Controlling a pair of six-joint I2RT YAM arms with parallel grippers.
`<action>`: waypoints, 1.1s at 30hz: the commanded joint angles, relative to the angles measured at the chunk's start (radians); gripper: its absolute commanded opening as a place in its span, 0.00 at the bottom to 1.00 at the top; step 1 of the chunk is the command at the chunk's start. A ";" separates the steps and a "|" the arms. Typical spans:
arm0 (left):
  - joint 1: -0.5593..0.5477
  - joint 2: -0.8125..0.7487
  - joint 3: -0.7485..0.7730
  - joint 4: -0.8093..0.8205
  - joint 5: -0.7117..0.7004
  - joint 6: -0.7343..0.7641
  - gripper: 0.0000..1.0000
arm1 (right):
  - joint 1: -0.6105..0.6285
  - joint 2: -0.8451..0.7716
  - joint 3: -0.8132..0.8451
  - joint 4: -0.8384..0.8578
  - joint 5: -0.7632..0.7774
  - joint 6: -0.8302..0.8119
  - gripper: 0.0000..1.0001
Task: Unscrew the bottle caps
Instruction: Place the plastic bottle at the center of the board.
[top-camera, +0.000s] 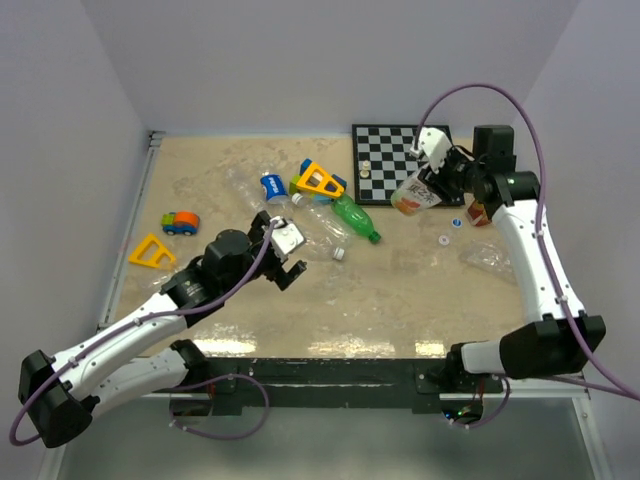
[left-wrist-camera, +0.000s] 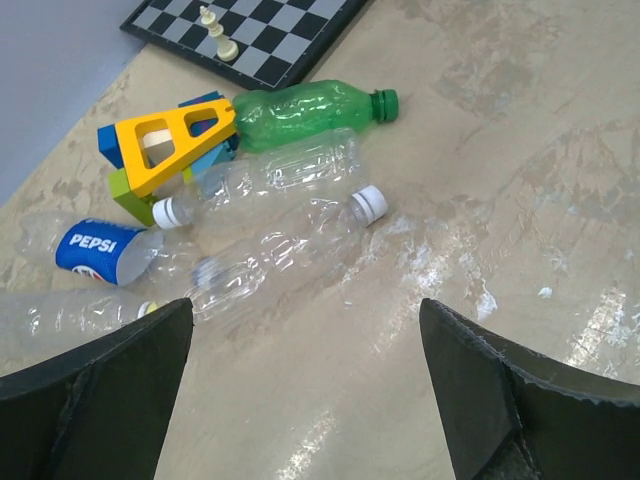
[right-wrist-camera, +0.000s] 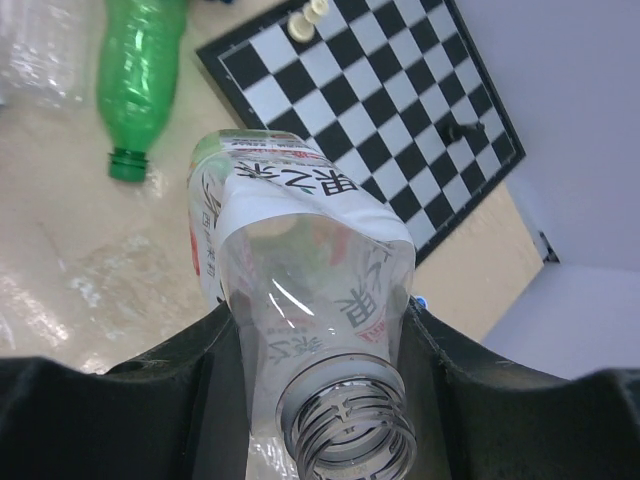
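My left gripper (top-camera: 290, 248) (left-wrist-camera: 305, 310) is open and holds nothing, high over bare table just short of a pile of lying bottles. Two clear bottles there wear white bottle caps (left-wrist-camera: 368, 203) (left-wrist-camera: 172, 210); one of these caps (top-camera: 339, 254) also shows from above. A green bottle (left-wrist-camera: 300, 115) (top-camera: 356, 218) lies behind them. At the back right, my right gripper (top-camera: 432, 182) (right-wrist-camera: 320, 315) is shut on a clear bottle with a white label (right-wrist-camera: 290, 230) (top-camera: 415, 195). Its threaded neck (right-wrist-camera: 348, 430) is bare. Two small loose caps (top-camera: 443, 239) (top-camera: 456, 222) lie on the table below it.
A chessboard (top-camera: 395, 160) with a few pieces lies at the back. A Pepsi bottle (left-wrist-camera: 100, 250) and a yellow-and-blue toy (left-wrist-camera: 165, 150) sit by the pile. A toy car (top-camera: 181, 222) and a yellow triangle (top-camera: 152, 252) are at the left. An amber bottle (top-camera: 478, 212) and crumpled clear plastic (top-camera: 487, 257) are at the right.
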 joint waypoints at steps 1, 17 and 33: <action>0.002 -0.032 -0.008 0.051 -0.054 0.018 1.00 | 0.003 0.083 0.073 -0.004 0.176 0.026 0.14; 0.004 -0.070 -0.020 0.059 -0.037 0.016 1.00 | -0.031 0.313 0.082 0.030 0.298 0.044 0.20; 0.002 -0.061 -0.020 0.056 -0.037 0.016 1.00 | -0.043 0.372 0.172 -0.046 0.276 0.023 0.81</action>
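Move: The open bottle is already in the right hand, aslant; the bare table spot it goes to lies about 6 cm ahead, 6 cm to the right and 27 cm below. The chessboard's middle is some 23 cm beyond that spot; a blue cap lies about 10 cm right of it, and a white cap 5 cm right of it and 6 cm nearer. The amber bottle stands 17 cm right of the spot and 3 cm farther out. From the left hand, the spot is roughly 20 cm ahead and 47 cm right. The slanting bottle, still pinched below its open neck, is carried by the right hand about 11 cm down, and some 6 cm each forward and to the right, onto the table just short of the chessboard's near edge. The wrist tips the fingers further down and turns clockwise, each about 15 degrees, bringing the bottle upright; once the hand has stopped sinking, the fingers loosen from half to about three-quarters open. ##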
